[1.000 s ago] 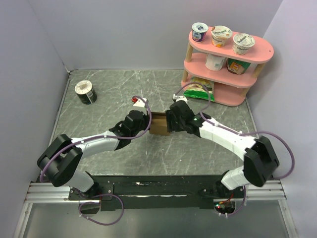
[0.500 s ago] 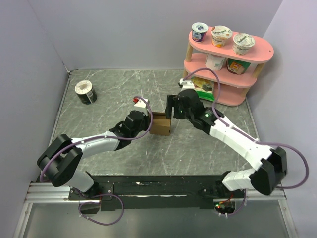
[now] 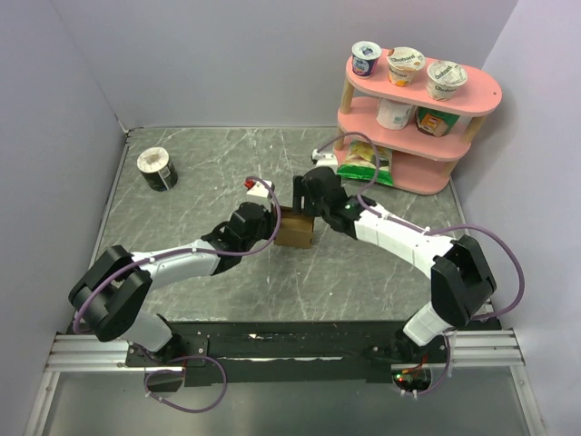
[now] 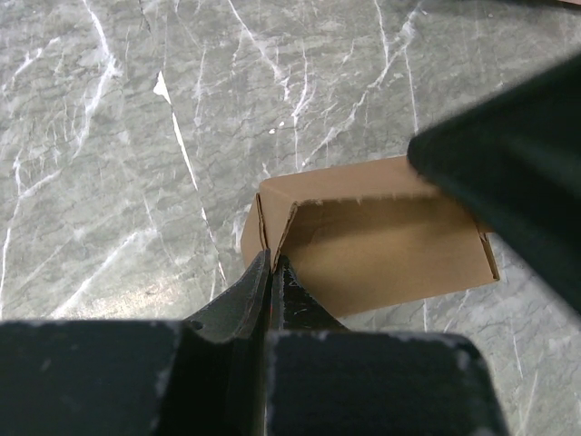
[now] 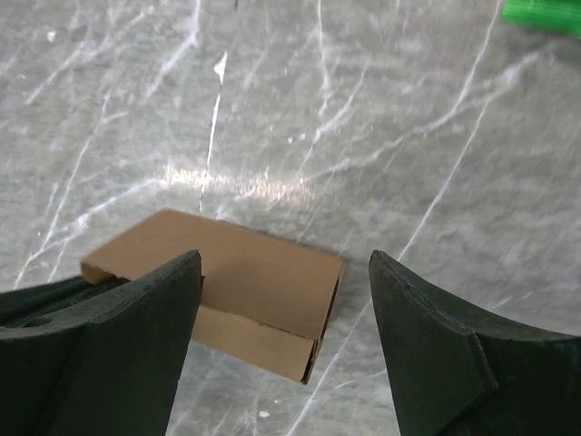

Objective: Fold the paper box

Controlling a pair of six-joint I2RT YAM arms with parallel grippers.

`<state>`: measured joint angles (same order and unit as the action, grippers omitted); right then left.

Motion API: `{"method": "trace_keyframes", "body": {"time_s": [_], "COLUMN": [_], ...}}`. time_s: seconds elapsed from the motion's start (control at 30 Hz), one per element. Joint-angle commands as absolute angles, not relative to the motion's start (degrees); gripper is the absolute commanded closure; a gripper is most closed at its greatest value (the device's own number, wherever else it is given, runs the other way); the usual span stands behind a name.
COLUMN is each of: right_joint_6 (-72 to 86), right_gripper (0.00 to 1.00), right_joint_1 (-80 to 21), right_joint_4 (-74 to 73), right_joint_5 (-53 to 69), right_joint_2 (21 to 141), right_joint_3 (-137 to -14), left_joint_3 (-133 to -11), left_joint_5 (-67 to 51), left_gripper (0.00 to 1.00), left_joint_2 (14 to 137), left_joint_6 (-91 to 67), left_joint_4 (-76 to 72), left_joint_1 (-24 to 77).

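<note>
The paper box [image 3: 297, 232] is a small brown cardboard cuboid lying on the grey marble table, its open end toward the left arm. My left gripper [image 3: 274, 221] is shut on the box's near wall edge; in the left wrist view its fingers [image 4: 270, 263] pinch the thin cardboard where the box [image 4: 381, 238] opens. My right gripper [image 3: 303, 194] hovers open just above and behind the box. In the right wrist view its jaws [image 5: 284, 261] stand wide apart over the box [image 5: 259, 277], touching nothing. One right finger [image 4: 513, 163] shows dark at the upper right of the left wrist view.
A round black-and-white tub [image 3: 157, 169] stands at the far left. A pink three-tier shelf [image 3: 481, 91] with yogurt cups fills the far right corner, a green snack bag [image 3: 363, 162] at its foot. Grey walls enclose the table on three sides.
The right gripper moved away from the box's right side, opened a little wider, and swung back and left to hover over the box. The left gripper and box stayed put.
</note>
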<state>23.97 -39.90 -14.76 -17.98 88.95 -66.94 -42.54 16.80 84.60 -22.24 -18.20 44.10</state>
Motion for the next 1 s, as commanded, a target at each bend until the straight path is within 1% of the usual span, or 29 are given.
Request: {"method": "trace_keyframes", "body": {"time_s": [0.0, 0.07, 0.1, 0.17, 0.27, 0.37, 0.4, 0.43, 0.5, 0.57, 0.6, 0.77, 0.8, 0.9, 0.97], "right_joint_6": [28.73, 31.10, 31.72, 33.21, 33.92, 33.93, 34.01, 34.10, 34.19, 34.19, 34.28, 34.19, 34.19, 34.01, 34.19], "right_gripper": [0.18, 0.18, 0.18, 0.17, 0.17, 0.17, 0.17, 0.17, 0.17, 0.16, 0.16, 0.16, 0.16, 0.16, 0.16], "right_joint_1": [-42.10, -42.80, -43.24, -43.68, -44.12, -44.21, -44.21, -44.21, -44.12, -44.12, -44.21, -44.12, -44.21, -44.21, -44.12], "right_joint_4": [-9.77, -8.71, -7.92, -6.42, -6.33, -6.68, -6.68, -6.59, -6.59, -6.77, -6.77, -6.24, -6.07, -5.45, -4.84], "right_joint_5": [-25.29, -26.71, -28.02, -29.26, -30.50, -31.02, -31.20, -31.20, -31.46, -31.38, -31.38, -31.11, -31.03, -30.94, -31.11], "right_joint_2": [86.66, 86.66, 86.75, 87.36, 88.42, 88.77, 88.86, 88.77, 88.77, 88.86, 89.03, 88.95, 88.95, 88.59, 87.98], "right_joint_3": [-60.83, -58.20, -57.31, -55.47, -54.84, -54.76, -54.67, -54.41, -54.23, -54.23, -54.14, -53.79, -53.62, -52.74, -51.60], "left_joint_3": [-42.10, -41.92, -41.92, -41.92, -41.84, -41.22, -41.05, -40.44, -39.91, -39.38, -39.11, -35.69, -35.07, -33.75, -34.62], "left_joint_5": [14.59, 13.98, 13.71, 13.36, 13.18, 13.53, 13.36, 13.19, 12.05, 11.26, 9.77, 3.97, 3.09, -0.60, -2.98], "left_gripper": [0.97, 0.95, 0.93, 0.90, 0.80, 0.64, 0.57, 0.52, 0.43, 0.38, 0.34, 0.22, 0.17, 0.11, 0.09], "left_joint_2": [86.57, 86.05, 85.87, 85.43, 84.82, 83.24, 82.62, 81.49, 80.34, 78.49, 77.79, 71.29, 70.15, 65.31, 62.67], "left_joint_6": [-23.90, -24.34, -24.43, -24.78, -25.05, -25.14, -25.05, -24.79, -24.35, -23.82, -23.64, -23.12, -23.12, -24.34, -26.88], "left_joint_4": [-9.23, -9.49, -9.49, -9.32, -8.97, -8.53, -8.53, -8.61, -8.79, -8.70, -8.70, -8.79, -9.05, -9.32, -8.97], "left_joint_1": [44.82, 44.82, 44.82, 44.74, 44.82, 44.82, 44.82, 44.82, 44.82, 44.82, 44.74, 44.82, 44.82, 43.86, 41.42]}}
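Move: The left fingers are shut on the upper left edge of the paper box, whose middle lies about 5 cm to that hand's right, 2 cm back and 3 cm below. From the open right hand the box is about 4 cm back, 2 cm to the left and 6 cm down; the green snack bag stands some 13 cm ahead of the right hand, 13 cm to its right and about 6 cm lower. Left fingers open, release the box edge and back off about 7 cm; the right sinks towards the lid. ##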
